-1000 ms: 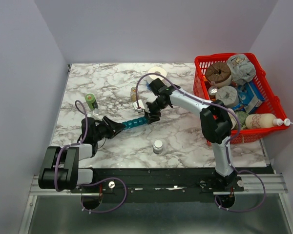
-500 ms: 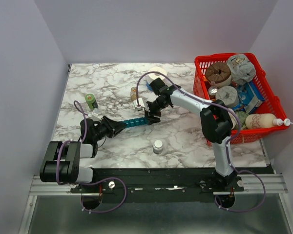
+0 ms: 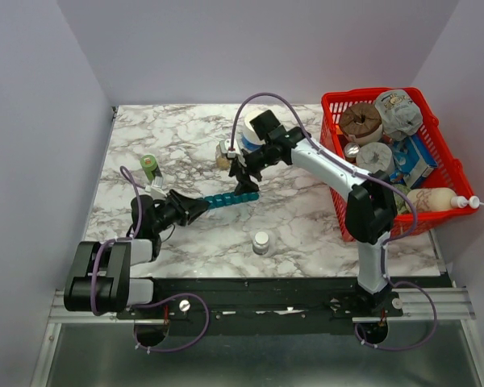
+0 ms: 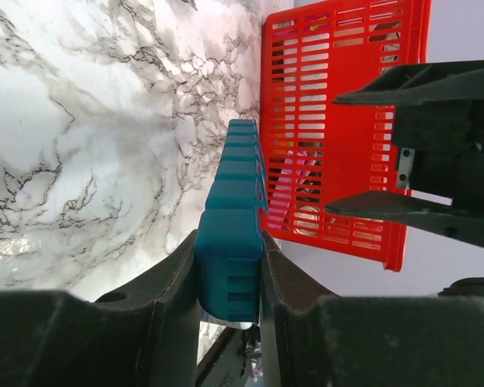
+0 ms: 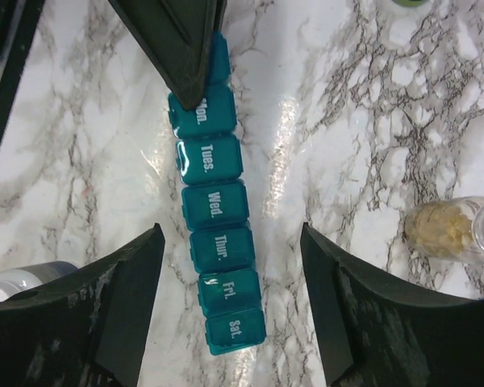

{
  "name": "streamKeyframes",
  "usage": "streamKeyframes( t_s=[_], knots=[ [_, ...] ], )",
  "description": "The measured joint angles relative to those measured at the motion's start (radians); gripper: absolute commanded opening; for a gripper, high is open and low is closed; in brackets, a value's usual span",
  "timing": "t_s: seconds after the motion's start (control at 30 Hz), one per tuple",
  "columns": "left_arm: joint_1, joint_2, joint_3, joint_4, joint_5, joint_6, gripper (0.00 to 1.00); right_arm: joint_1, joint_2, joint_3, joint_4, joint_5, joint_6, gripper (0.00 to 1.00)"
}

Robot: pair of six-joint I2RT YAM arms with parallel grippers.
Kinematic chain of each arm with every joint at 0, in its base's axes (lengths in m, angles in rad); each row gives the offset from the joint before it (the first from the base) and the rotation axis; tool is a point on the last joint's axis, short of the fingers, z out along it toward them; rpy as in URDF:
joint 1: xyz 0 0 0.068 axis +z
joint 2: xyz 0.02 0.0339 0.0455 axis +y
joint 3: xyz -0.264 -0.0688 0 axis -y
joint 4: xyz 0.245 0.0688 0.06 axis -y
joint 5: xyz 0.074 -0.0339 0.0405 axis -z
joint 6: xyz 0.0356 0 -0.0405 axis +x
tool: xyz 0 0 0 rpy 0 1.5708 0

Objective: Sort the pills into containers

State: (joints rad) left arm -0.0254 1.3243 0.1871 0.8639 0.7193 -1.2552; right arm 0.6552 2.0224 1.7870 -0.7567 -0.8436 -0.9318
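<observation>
The containers are one teal strip (image 3: 228, 199) of day-labelled compartments held above the marble, all visible lids closed. My left gripper (image 3: 195, 208) is shut on its left end. In the left wrist view both fingers press the sides of the strip (image 4: 230, 242) at the left gripper (image 4: 228, 278). My right gripper (image 3: 244, 174) hangs open above the strip's right end, touching nothing. In its own view the right gripper (image 5: 231, 230) straddles the strip (image 5: 218, 250) with wide gaps on both sides. Tan pills (image 5: 442, 230) show through a small clear jar (image 3: 223, 155).
A white-capped bottle (image 3: 261, 241) stands near the front, a green bottle (image 3: 150, 168) at the left. A red basket (image 3: 332, 137) full of items sits at the right edge. A round white and blue object (image 3: 256, 122) lies behind the right arm.
My right gripper has opened wider and lifted back from the strip's right end. My left gripper has tightened on the strip's left end and stays there.
</observation>
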Motion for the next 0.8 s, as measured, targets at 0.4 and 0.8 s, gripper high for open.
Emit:
streamKeyframes(
  t_s=[0.4, 0.8],
  knots=[
    [0.000, -0.025, 0.017, -0.161, -0.012, 0.105, 0.00, 0.032, -0.005, -0.036, 0.034, 0.015, 0.211, 0.42],
    [0.000, 0.209, 0.010, -0.036, -0.031, 0.092, 0.00, 0.043, 0.002, -0.097, 0.099, 0.113, 0.351, 0.29]
  ],
)
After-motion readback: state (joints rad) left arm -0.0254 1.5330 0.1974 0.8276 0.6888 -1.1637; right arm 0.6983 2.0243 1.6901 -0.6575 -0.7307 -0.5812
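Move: The left hand still grips the pill organizer by its left end, with the bare tabletop for it about 9 cm below, centred some 9 cm right and 2 cm ahead. From the open, empty right hand, the organizer's middle is roughly 3 cm back, 3 cm left and 6 cm down. Also from the right hand, the amber jar stands about 9 cm ahead and 5 cm left, the white bottle some 15 cm back and 6 cm right, both about 12 cm below. The left hand keeps its pinch on the organizer's end and sinks about 6 cm, slowly then faster, tipping its fingers some 10 degrees downward so that the free right end is lowered towards the table. Meanwhile the right hand first draws back about 2 cm over the organizer, then follows it down to some 3.5 cm below its start, swinging its fingers clockwise and narrowing them from wide open to about a third, tips coming close above the Thur./Fri. lids with no touch to be made out. ##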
